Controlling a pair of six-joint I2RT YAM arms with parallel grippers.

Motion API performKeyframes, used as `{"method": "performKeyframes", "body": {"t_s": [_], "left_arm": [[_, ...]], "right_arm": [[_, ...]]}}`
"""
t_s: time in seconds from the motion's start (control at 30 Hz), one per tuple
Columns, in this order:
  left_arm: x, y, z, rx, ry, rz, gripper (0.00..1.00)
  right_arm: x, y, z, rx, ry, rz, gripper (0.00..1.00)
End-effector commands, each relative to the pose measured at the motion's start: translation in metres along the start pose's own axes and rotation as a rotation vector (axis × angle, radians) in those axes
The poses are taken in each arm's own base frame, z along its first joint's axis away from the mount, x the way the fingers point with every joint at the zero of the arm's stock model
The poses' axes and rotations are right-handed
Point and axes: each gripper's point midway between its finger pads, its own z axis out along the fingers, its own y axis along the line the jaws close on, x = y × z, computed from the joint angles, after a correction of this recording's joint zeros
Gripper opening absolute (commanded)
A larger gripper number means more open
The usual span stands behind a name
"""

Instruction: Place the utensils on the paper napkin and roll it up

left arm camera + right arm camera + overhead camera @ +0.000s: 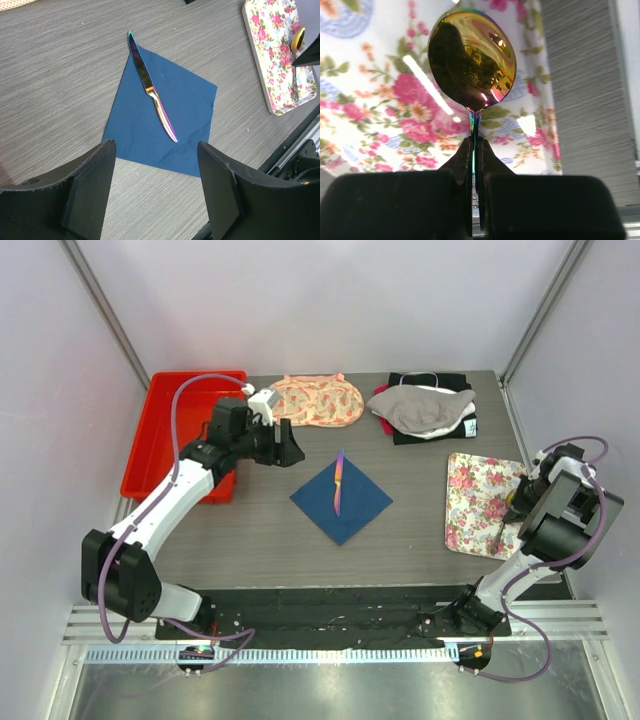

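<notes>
The dark blue paper napkin [341,502] [170,125] lies as a diamond in the middle of the table. One utensil, an iridescent knife [339,483] [152,91], rests on it with its tip past the far corner. My left gripper [291,446] [155,148] hovers open, up and left of the napkin, with nothing between its fingers. My right gripper [512,504] [474,145] is shut on the thin handle of a gold spoon [471,57] [298,38], held over the floral mat [478,502] [370,100].
A red tray [180,430] stands at the far left beside the left arm. A peach floral cloth [320,400] and a pile of folded clothes [425,408] lie along the back edge. The floral mat [272,55] is near the table's right edge.
</notes>
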Motion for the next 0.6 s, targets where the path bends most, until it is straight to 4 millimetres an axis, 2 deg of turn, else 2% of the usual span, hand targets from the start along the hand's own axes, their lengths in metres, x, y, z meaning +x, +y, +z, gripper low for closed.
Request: {"method": "performKeyframes", "body": {"t_s": [0.0, 0.07, 0.17, 0.2, 0.27, 0.3, 0.33, 0.4, 0.43, 0.47, 0.5, 0.53, 0.57], "left_arm": [[-0.011, 0.008, 0.006, -0.005, -0.053, 0.004, 0.72], [-0.016, 0.014, 0.005, -0.013, -0.072, -0.029, 0.76], [-0.024, 0.022, 0.006, -0.005, -0.092, -0.069, 0.91], [-0.025, 0.023, 0.007, 0.007, -0.092, -0.075, 1.0], [-0.03, 0.023, 0.007, 0.043, -0.091, -0.077, 1.0], [-0.036, 0.021, 0.005, 0.051, -0.099, -0.061, 1.0], [-0.037, 0.022, 0.005, 0.047, -0.096, -0.051, 1.0], [-0.045, 0.033, 0.0, -0.006, -0.11, -0.03, 1.0], [-0.057, 0.037, -0.005, -0.027, -0.131, -0.024, 1.0], [-0.066, 0.044, -0.011, -0.006, -0.153, -0.023, 1.0], [-0.075, 0.047, -0.015, 0.019, -0.18, -0.02, 1.0], [-0.083, 0.049, -0.02, 0.035, -0.206, -0.025, 1.0], [-0.09, 0.057, -0.023, 0.027, -0.227, -0.038, 1.0]], "right_arm": [[-0.022, 0.04, -0.037, -0.125, -0.082, -0.02, 0.01], [-0.028, 0.073, -0.05, -0.18, -0.1, -0.081, 0.01], [-0.036, 0.118, -0.072, -0.242, -0.146, -0.13, 0.01], [-0.033, 0.148, -0.076, -0.271, -0.144, -0.164, 0.01], [-0.036, 0.187, -0.087, -0.311, -0.16, -0.219, 0.01], [-0.027, 0.218, -0.089, -0.342, -0.146, -0.264, 0.01], [-0.032, 0.238, -0.092, -0.37, -0.158, -0.279, 0.01], [-0.024, 0.27, -0.092, -0.413, -0.145, -0.323, 0.01], [-0.016, 0.3, -0.097, -0.44, -0.15, -0.375, 0.01], [-0.009, 0.313, -0.087, -0.436, -0.121, -0.4, 0.01], [-0.004, 0.325, -0.086, -0.447, -0.112, -0.413, 0.01], [0.007, 0.347, -0.088, -0.475, -0.105, -0.436, 0.01], [0.015, 0.357, -0.077, -0.479, -0.069, -0.435, 0.01]]}}
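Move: The spoon is already pinched at its neck in my right hand, down at the tray. The blue napkin I take it to has its middle about 43 cm to the left, 3 cm ahead and 3 cm lower, with the knife on it 43 cm left and 7 cm ahead. The tray's middle is 6 cm left and 1 cm ahead; the folded clothes are some 22 cm left and 26 cm ahead. From my left hand the napkin is about 13 cm right, 5 cm back and 21 cm below. Keeping my pinch on the spoon's neck, I lift it out of the tray and sweep my right hand fast to the left, about 27 cm, while going some 14 cm forward and 12 cm up, towards the napkin. On the way the wrist turns roughly 30 degrees counter-clockwise and my fingertips swing outward. My left hand, empty, backs off about 6 cm forward and left from the napkin, opening fully. ##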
